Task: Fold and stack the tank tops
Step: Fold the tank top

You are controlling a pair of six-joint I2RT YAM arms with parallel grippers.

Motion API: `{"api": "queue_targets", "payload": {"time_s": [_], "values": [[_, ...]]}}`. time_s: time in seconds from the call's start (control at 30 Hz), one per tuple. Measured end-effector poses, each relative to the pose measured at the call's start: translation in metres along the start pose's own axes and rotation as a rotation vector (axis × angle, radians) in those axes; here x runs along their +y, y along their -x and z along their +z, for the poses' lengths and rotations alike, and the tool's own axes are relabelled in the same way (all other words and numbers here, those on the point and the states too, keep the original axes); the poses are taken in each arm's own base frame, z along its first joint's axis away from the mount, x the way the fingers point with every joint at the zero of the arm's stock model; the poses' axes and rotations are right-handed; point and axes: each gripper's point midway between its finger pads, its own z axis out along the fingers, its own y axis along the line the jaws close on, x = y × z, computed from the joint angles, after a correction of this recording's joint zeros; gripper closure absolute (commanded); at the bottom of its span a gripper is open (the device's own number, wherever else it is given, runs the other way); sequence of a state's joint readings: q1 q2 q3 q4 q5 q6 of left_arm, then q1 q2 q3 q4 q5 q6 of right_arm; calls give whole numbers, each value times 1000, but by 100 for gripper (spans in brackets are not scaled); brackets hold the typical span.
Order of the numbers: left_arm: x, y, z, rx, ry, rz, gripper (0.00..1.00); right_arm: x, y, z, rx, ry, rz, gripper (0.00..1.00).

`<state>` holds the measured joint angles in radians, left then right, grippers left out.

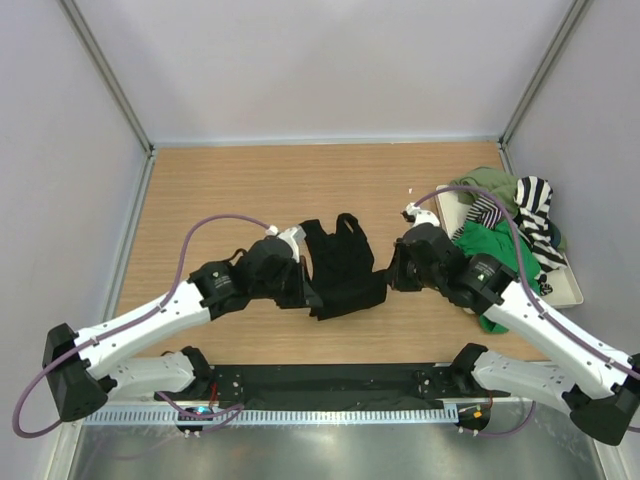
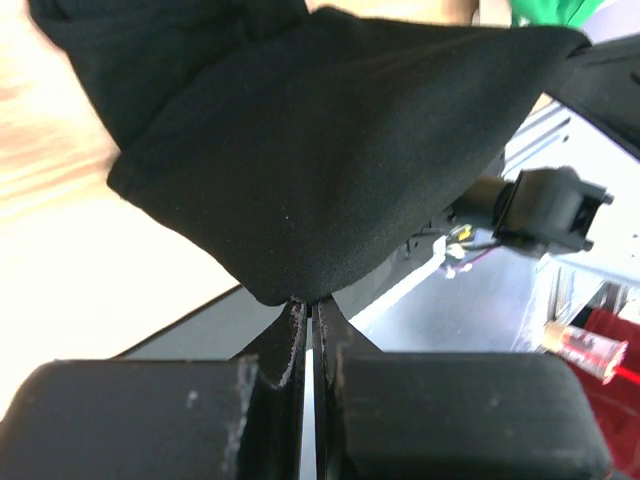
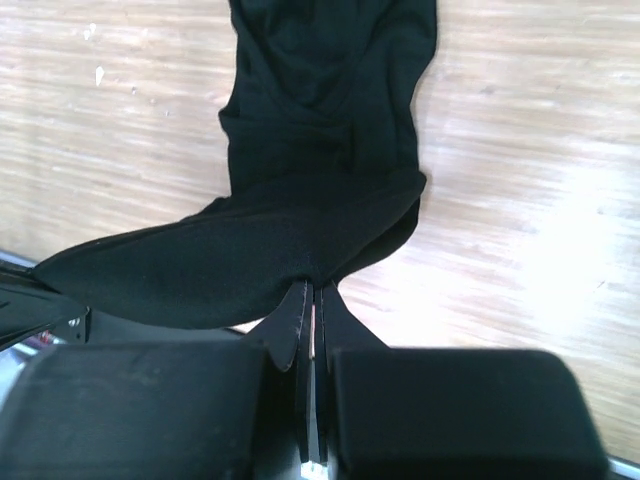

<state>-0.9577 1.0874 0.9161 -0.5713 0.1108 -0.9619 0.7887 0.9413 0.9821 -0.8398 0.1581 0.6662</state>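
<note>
A black tank top (image 1: pixel 343 268) is stretched between my two grippers near the table's front middle, its straps pointing to the back. My left gripper (image 1: pixel 309 291) is shut on its left lower corner; in the left wrist view the black cloth (image 2: pixel 320 160) rises from the closed fingertips (image 2: pixel 312 303). On the cloth's right lower corner my right gripper (image 1: pixel 388 272) is shut, and the right wrist view has the black cloth (image 3: pixel 320 170) running away from the pinched tips (image 3: pixel 315 287) across the wood. A green tank top (image 1: pixel 495 250), an olive one (image 1: pixel 490 184) and a striped one (image 1: pixel 535 210) lie heaped at the right.
The heap of garments rests in a white tray (image 1: pixel 570 290) by the right wall. Grey walls close the table on the left, back and right. A black rail (image 1: pixel 330 382) runs along the near edge between the arm bases.
</note>
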Motion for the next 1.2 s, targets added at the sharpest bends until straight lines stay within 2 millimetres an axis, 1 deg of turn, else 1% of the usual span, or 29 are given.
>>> {"api": "queue_targets", "payload": {"time_s": [0.23, 0.4, 0.57, 0.7, 0.83, 0.93, 1.07, 1.2], "values": [[10, 26, 6, -35, -1, -68, 100, 8, 24, 11, -50, -32, -16, 99], [19, 42, 11, -39, 12, -108, 100, 13, 38, 27, -64, -59, -29, 99], [21, 60, 12, -52, 8, -121, 100, 7, 54, 42, -76, -92, -14, 99], [21, 80, 15, -65, 3, -128, 100, -1, 75, 52, -95, -101, 22, 99], [28, 96, 27, -57, 7, -146, 100, -12, 94, 66, -101, -109, 58, 99], [36, 103, 39, -39, 14, -166, 100, -20, 103, 80, -91, -114, 73, 99], [48, 114, 52, -22, 20, -204, 100, -24, 113, 99, -69, -106, 78, 99], [59, 129, 59, -27, 27, -237, 100, -21, 126, 117, -61, -90, 75, 99]]}}
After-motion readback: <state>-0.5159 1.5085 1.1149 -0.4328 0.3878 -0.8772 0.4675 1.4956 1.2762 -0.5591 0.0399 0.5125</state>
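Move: Both hands already hold the raised hem of the black tank top, the right one farther out. The shoulder straps lie about 20 cm ahead of the left hand, 4 cm right and 12 below; from the right hand, some 17 cm ahead, 14 left. The top's middle part lies 8 cm ahead and 12 left of the right hand; the green garment sits 12 cm ahead and 27 right. Both hands keep their pinch and carry the hem forward some 15 cm over the body towards the shoulder straps. ##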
